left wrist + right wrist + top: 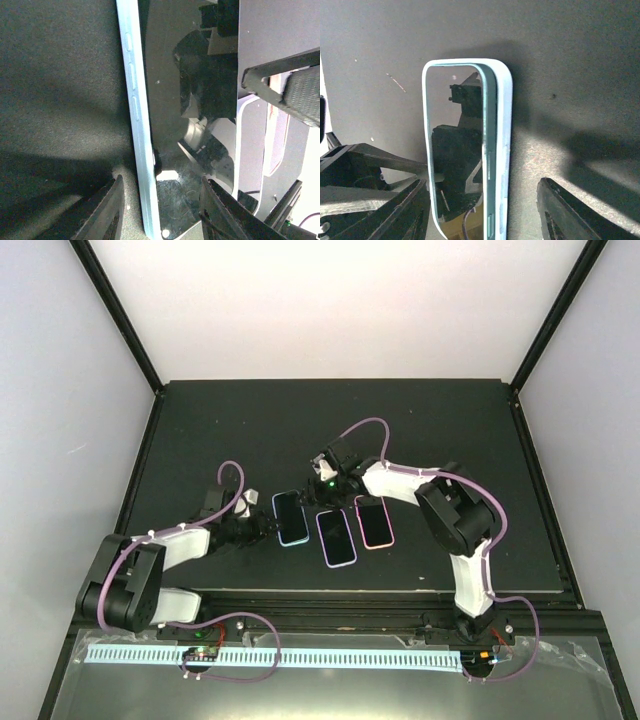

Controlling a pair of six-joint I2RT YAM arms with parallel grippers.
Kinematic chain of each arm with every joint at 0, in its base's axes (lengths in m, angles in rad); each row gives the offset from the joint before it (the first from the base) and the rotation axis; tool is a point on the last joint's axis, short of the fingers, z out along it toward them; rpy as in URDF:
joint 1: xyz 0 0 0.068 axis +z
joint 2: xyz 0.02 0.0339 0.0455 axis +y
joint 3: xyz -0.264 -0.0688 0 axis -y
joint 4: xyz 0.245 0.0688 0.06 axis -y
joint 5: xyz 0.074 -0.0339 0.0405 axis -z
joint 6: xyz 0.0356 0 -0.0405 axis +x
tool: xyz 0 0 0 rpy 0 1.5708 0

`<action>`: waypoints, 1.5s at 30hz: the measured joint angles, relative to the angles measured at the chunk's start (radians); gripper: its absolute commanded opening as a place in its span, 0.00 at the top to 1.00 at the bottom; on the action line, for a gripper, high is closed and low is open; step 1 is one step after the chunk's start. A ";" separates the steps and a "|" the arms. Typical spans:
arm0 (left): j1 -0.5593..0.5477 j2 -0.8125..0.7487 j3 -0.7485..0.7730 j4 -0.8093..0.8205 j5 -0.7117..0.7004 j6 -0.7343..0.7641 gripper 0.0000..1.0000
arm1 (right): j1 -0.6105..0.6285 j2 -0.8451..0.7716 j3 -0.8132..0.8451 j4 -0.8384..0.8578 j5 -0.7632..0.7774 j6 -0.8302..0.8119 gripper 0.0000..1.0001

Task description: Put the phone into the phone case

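The phone (291, 516), dark glass up, lies in the light blue phone case (298, 541) at the left of a row of three. In the right wrist view the phone (455, 150) shows its teal side with buttons above the rim of the phone case (505, 150). My right gripper (482, 200) straddles that end, open, both fingers apart from it. My left gripper (160, 210) is open around the other end of the phone case (137, 115), one finger (107, 210) on the mat, the other over the glass. In the top view the left gripper (262, 525) is beside the phone and the right gripper (318, 490) is at its far end.
A phone in a purple case (336, 537) and one in a pink case (374, 522) lie just right of the blue one on the black mat (250, 430). The right arm's textured finger pad (302, 95) shows in the left wrist view.
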 measured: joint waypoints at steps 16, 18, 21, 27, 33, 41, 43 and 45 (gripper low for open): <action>0.000 0.043 -0.002 0.071 0.028 0.000 0.58 | 0.016 0.052 -0.001 0.063 -0.048 0.027 0.35; 0.000 0.045 -0.004 0.079 0.029 -0.001 0.58 | 0.016 0.054 -0.002 0.072 -0.059 0.031 0.35; 0.000 0.045 -0.006 0.084 0.029 -0.002 0.58 | 0.018 0.061 -0.006 0.093 -0.089 0.045 0.35; 0.000 0.045 -0.011 0.092 0.031 -0.003 0.59 | 0.019 0.067 -0.026 0.151 -0.135 0.076 0.35; 0.005 0.045 -0.011 0.090 0.034 -0.004 0.60 | 0.017 0.069 -0.060 0.233 -0.175 0.123 0.36; 0.005 0.045 -0.011 0.086 0.031 -0.004 0.62 | 0.017 0.068 -0.146 0.431 -0.283 0.239 0.37; 0.005 0.043 -0.011 0.084 0.031 -0.004 0.62 | 0.018 0.068 -0.154 0.468 -0.302 0.258 0.38; 0.005 0.041 -0.011 0.079 0.030 -0.004 0.62 | 0.020 0.068 -0.163 0.499 -0.317 0.274 0.40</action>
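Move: The teal phone lies proud in its light-blue case. Its middle is about 5 cm to the right hand's left, 5 cm back and some 3 cm below. From the left hand, it is about 4 cm to the right, 2 cm ahead and 2 cm lower. The purple-cased phone lies some 12 cm right of it and 5 cm nearer the bases; the pink-cased one is about 21 cm right of it and 1 cm nearer. Down a little over 1 cm, then left about 4 cm and back some 3 cm, the open right hand works in on the blue case's right long edge. It rolls some 20 degrees so its fingers point flatter to the left, and rises near the end, lower finger levering up the case edge, upper finger on the screen side. The left hand all but stays, still straddling the left edge to brace it. ##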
